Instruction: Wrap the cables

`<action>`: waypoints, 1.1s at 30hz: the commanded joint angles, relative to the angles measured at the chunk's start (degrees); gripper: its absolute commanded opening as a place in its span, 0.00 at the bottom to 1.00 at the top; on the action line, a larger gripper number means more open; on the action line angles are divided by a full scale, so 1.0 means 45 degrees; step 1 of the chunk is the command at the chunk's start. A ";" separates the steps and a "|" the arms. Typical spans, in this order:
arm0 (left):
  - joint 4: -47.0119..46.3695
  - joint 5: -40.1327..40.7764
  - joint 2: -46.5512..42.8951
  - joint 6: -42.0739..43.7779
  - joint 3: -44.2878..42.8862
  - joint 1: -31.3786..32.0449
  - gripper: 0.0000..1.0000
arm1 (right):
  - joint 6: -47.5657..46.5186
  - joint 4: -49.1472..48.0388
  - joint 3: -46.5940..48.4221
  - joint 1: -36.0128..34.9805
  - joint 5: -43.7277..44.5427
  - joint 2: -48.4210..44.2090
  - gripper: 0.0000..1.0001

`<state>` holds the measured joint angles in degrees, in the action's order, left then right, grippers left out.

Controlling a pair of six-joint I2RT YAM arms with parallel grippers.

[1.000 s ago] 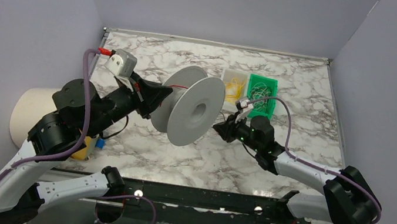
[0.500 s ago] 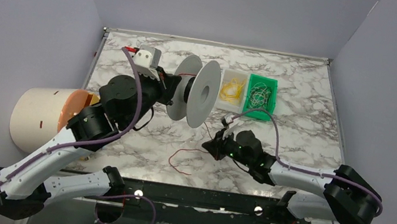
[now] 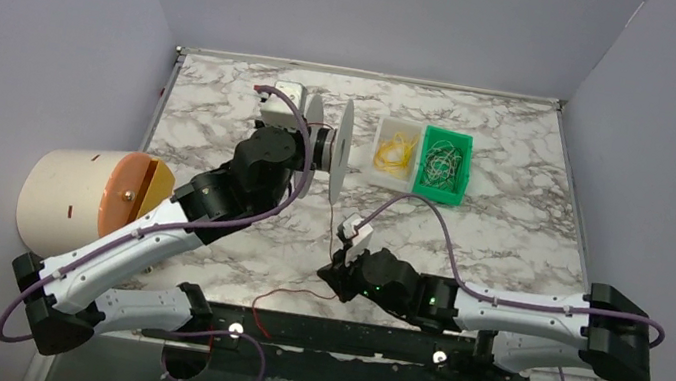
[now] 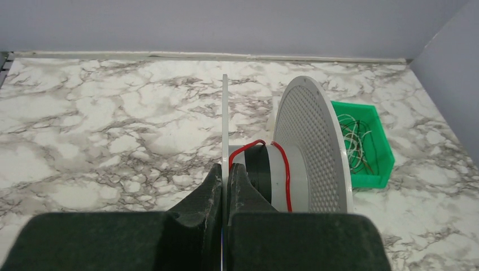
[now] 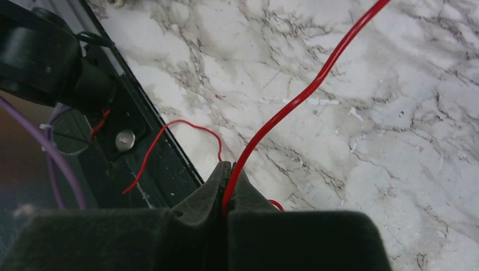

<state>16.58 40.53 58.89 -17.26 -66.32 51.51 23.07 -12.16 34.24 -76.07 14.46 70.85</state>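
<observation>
A grey spool [image 3: 338,150] stands edge-on above the far middle of the table. My left gripper [image 3: 312,149] is shut on its thin near flange [image 4: 225,113], one finger on each side. The red cable [image 4: 286,164] runs over the spool's hub beside the perforated flange [image 4: 316,141]. From there the cable [image 5: 294,101] stretches down to my right gripper [image 5: 227,169], which is shut on it. That gripper [image 3: 333,276] hovers low near the table's front edge. The cable's loose tail [image 3: 290,296] curls over the front rail.
A green bin [image 3: 445,164] of pale wires and a clear bin [image 3: 396,149] of yellow wires sit to the right of the spool. A large beige roll [image 3: 75,197] lies off the table's left side. A black rail [image 3: 342,338] runs along the front edge.
My left arm carried the spool toward the back and turned it edge-on. My right gripper moved toward the front edge and closed on the red cable, drawing it out.
</observation>
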 commanded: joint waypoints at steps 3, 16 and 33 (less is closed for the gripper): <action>-0.1436 0.1529 0.0541 0.0335 0.0202 0.0019 0.00 | -0.0273 0.3070 0.2243 -0.0712 0.1206 -0.0549 0.01; 0.0659 0.0395 0.1450 -0.0287 0.1087 0.0020 0.00 | -0.1859 0.8150 0.7265 -0.0722 0.2246 -0.0258 0.01; 0.2981 -0.4836 0.0770 0.1604 0.1477 0.0024 0.00 | -0.6482 0.8410 0.8838 0.2155 0.2527 -0.0341 0.01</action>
<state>24.16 26.30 64.12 -15.18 -59.07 51.83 0.78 29.63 71.75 -70.39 24.60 69.76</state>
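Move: The right hand holds the red cable; the spool's middle hangs some 17 cm ahead of it, 2 cm to its left and 19 cm above. The left hand pinches the spool's left flange, so that middle lies about 5 cm to this hand's right, level with it fore and aft, and 4 cm below. From the left hand the white box is roughly 12 cm ahead, 17 cm right and 33 cm down, the green box 11 cm ahead, 28 cm right and equally low. The right hand, fingers still shut on the red cable, climbs about 15 cm from behind and below the spool, then swings forward and to the right at that height, its wrist turning, until it is close by the right flange with the cable led over that flange. Against it the left hand keeps its pinch on the left flange and lowers the spool about 12 cm, tilting fingers down and raising its left side, and late on draws a little right and back towards the right hand. ##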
